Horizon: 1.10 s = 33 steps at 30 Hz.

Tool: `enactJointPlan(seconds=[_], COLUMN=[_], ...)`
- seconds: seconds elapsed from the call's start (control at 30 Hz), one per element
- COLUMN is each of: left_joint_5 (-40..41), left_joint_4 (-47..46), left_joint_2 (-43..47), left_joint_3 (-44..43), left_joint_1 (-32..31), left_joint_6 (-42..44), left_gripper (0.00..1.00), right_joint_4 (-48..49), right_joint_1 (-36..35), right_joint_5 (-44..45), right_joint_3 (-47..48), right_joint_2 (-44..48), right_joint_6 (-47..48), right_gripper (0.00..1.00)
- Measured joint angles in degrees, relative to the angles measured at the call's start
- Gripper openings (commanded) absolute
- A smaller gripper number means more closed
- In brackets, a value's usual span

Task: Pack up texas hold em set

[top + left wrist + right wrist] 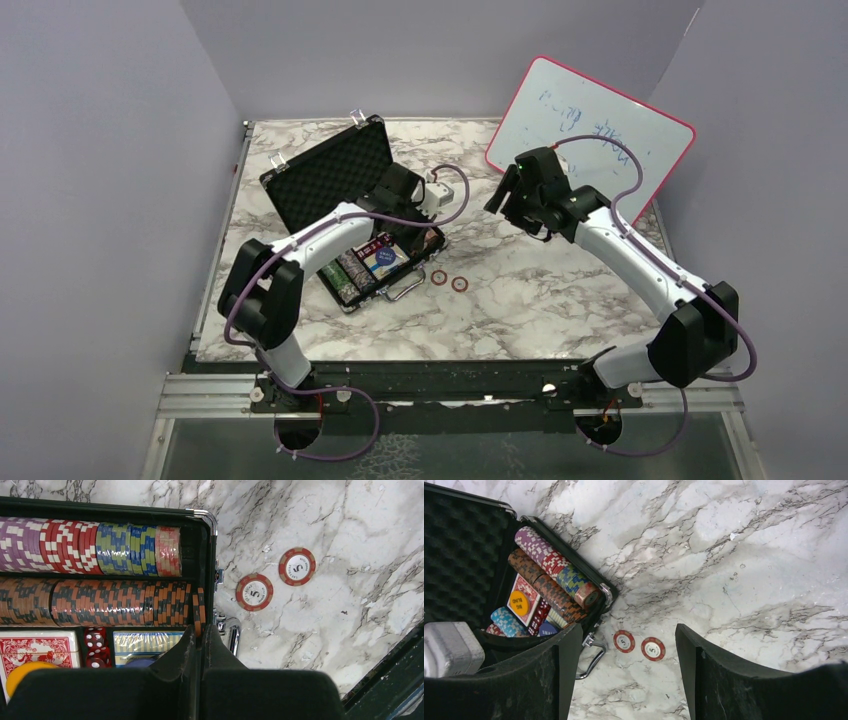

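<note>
The black briefcase lies open on the marble, its foam lid raised. Rows of striped chips, a red card deck, red dice and a yellow button sit inside. My left gripper hangs over the case's right end, shut on an orange-and-black chip standing at the end of the lower row. Two red "5" chips lie flat on the table just beside the silver handle. My right gripper hovers open high above them, with nothing between its fingers.
A pink-framed whiteboard leans against the back right wall behind the right arm. The left arm's wrist shows at the left edge of the right wrist view. The table's near edge runs well clear of the loose chips.
</note>
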<state>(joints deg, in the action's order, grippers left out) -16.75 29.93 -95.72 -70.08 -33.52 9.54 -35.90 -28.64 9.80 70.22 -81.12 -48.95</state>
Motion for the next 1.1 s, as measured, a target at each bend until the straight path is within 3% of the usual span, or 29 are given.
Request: enactJointPlan(seconds=[0.3,0.47,0.63,0.97,1.1], left_joint_5=[3.2,4.8,5.8,6.2,7.1], left_joint_4=[1.2,1.6,1.7,1.3,-0.9], left_joint_2=[-2.1,-3.4,-3.4,-1.7,2.9], left_joint_3=[-0.7,-0.7,-0.7,-1.6,-1.6], left_joint_1=[-0.6,-1.1,-1.2,-1.2,-1.1], left_joint_6=[0.4,1.0,1.3,0.8,-0.9], left_gripper=[0.01,0.22,0.35,0.36,0.42], right_joint_4=[0.1,0.2,0.2,0.3,0.9], right_joint_1=[0.0,0.0,0.0,0.0,0.0], right_joint_5=[-0.2,-0.4,-0.5,-0.8,-2.1], right_joint_3=[0.0,0.0,0.0,-0.1,-0.8], right_joint_2=[-0.7,-1.0,-1.0,-1.5,-1.9], right_joint_6=[0.1,0.1,0.1,1.0,3.5], right_gripper=[0.7,0.7,0.7,0.71,0.71])
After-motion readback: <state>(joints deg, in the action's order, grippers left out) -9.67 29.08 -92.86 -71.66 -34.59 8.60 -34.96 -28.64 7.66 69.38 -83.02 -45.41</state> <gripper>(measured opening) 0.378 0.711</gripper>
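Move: My left hand, shut on an orange-and-black chip, is right above the free end of the case's orange chip row: about 1 cm to its left, level fore and aft, roughly 3 cm down. From that hand, the mixed-colour row's end is some 3 cm ahead, 2 cm right; the card box 3 cm back, 7 cm left; loose red chips 6 cm back, 5 cm right and 8 cm back, 10 cm right. For my right hand, the row's end lies about 16 cm left, 4 cm back, 11 cm below. I ease the chip down about 2.5 cm with my left hand and 1 cm to its left, rolling the wrist slightly, into the end gap of the orange row against the case wall. There I open the fingers to about a third, let go, and lift clear some 5 cm, drifting forward. My open right hand sinks about 1.5 cm. ##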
